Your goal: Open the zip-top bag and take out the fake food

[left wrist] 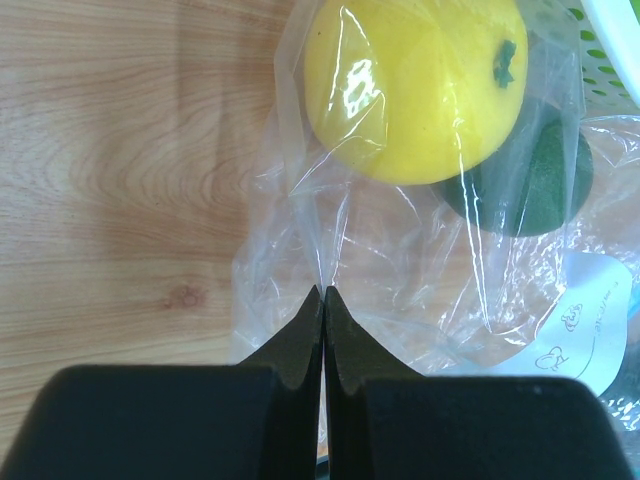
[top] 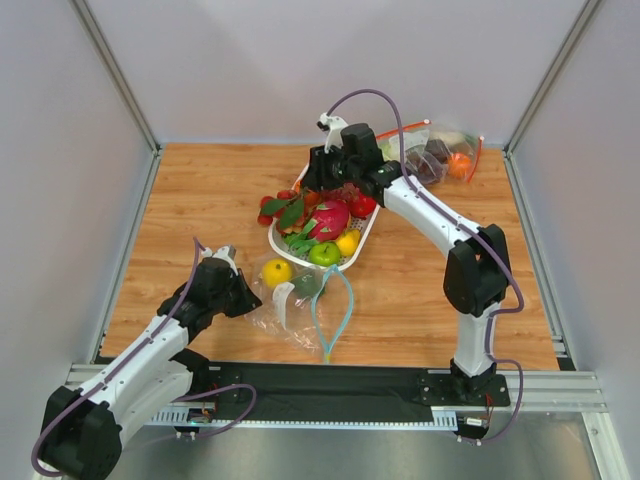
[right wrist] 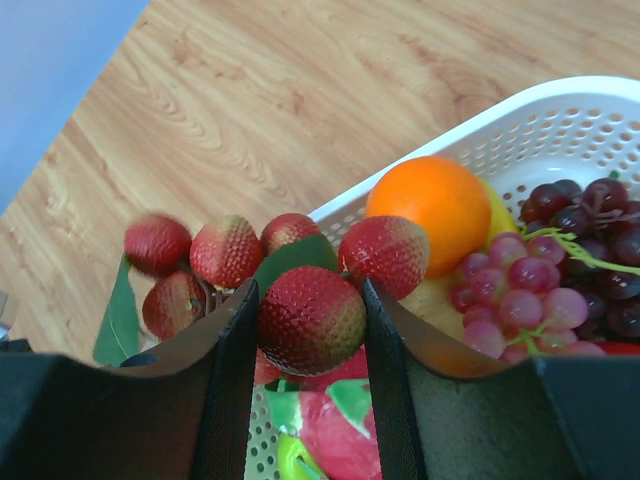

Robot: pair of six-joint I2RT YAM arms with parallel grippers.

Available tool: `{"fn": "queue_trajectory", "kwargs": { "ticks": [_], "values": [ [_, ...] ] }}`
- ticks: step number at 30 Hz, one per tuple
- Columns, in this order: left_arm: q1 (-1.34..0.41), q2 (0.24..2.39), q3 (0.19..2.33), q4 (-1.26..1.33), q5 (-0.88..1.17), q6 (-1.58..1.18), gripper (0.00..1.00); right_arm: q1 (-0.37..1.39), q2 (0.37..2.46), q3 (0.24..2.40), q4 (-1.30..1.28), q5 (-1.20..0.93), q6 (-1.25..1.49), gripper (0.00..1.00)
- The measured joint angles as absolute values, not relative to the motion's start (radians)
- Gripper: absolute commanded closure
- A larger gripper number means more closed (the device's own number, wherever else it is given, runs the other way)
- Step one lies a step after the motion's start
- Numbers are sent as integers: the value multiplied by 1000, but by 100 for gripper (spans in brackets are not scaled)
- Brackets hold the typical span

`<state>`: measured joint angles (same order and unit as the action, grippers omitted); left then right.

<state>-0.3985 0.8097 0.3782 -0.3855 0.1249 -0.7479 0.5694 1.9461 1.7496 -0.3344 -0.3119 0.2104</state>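
Observation:
The zip-top bag (top: 305,305) lies crinkled on the table in front of the basket, its teal zip strip (top: 335,310) looping open. Inside it sit a round yellow fruit (left wrist: 415,85) and a dark green fruit (left wrist: 530,180), near the white label (left wrist: 585,320). My left gripper (left wrist: 323,292) is shut, pinching a fold of the bag's clear film at its left side (top: 243,296). My right gripper (right wrist: 308,290) is shut on one red lychee (right wrist: 312,318) of a leafy lychee bunch (top: 278,208), held over the basket's far left end.
The white basket (top: 362,245) holds a pink dragon fruit (top: 330,220), a green apple (top: 323,253), a lemon (top: 347,242), an orange (right wrist: 440,210) and purple grapes (right wrist: 540,290). A second clear bag with a red-orange zip (top: 445,155) lies at the back right.

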Motion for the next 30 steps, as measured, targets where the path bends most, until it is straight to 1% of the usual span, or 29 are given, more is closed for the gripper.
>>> {"fn": "queue_trajectory", "kwargs": {
  "ticks": [11,16,23,30],
  "values": [
    [-398,810,378,-385,125,-744,100,561,1969,1771,-323,-273,208,97],
    [-398,811,378,-385,125,-744,100,541,1963,1743,-313,-265,209,97],
    [-398,817,378,-384,125,-741,100,518,1888,1655,-310,-229,208,97],
    [-398,827,378,-381,127,-741,100,519,1824,1635,-310,-207,200,96]
  ]
}}
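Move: The strawberry bunch is already in my right fingers, its loose end trailing about 6 cm left and 3 cm back, past the white basket's left rim. The basket's middle is roughly 4 cm to my right, 2 cm back and 17 cm down; in it, the dragon fruit lies some 4 cm right and 3 cm back, the orange 4 cm ahead and 1 cm left. From my left hand the basket is about 21 cm ahead and 17 cm right. Still pinching one berry, I ease my right hand forward a couple of centimetres, then sweep it about 5 cm to the right over the dragon fruit, dipping slightly and rising again by some 3 cm at the end. My wrist turns roughly 10 degrees clockwise, drawing the trailing berries in across the basket's left rim; my grip doesn't open. ##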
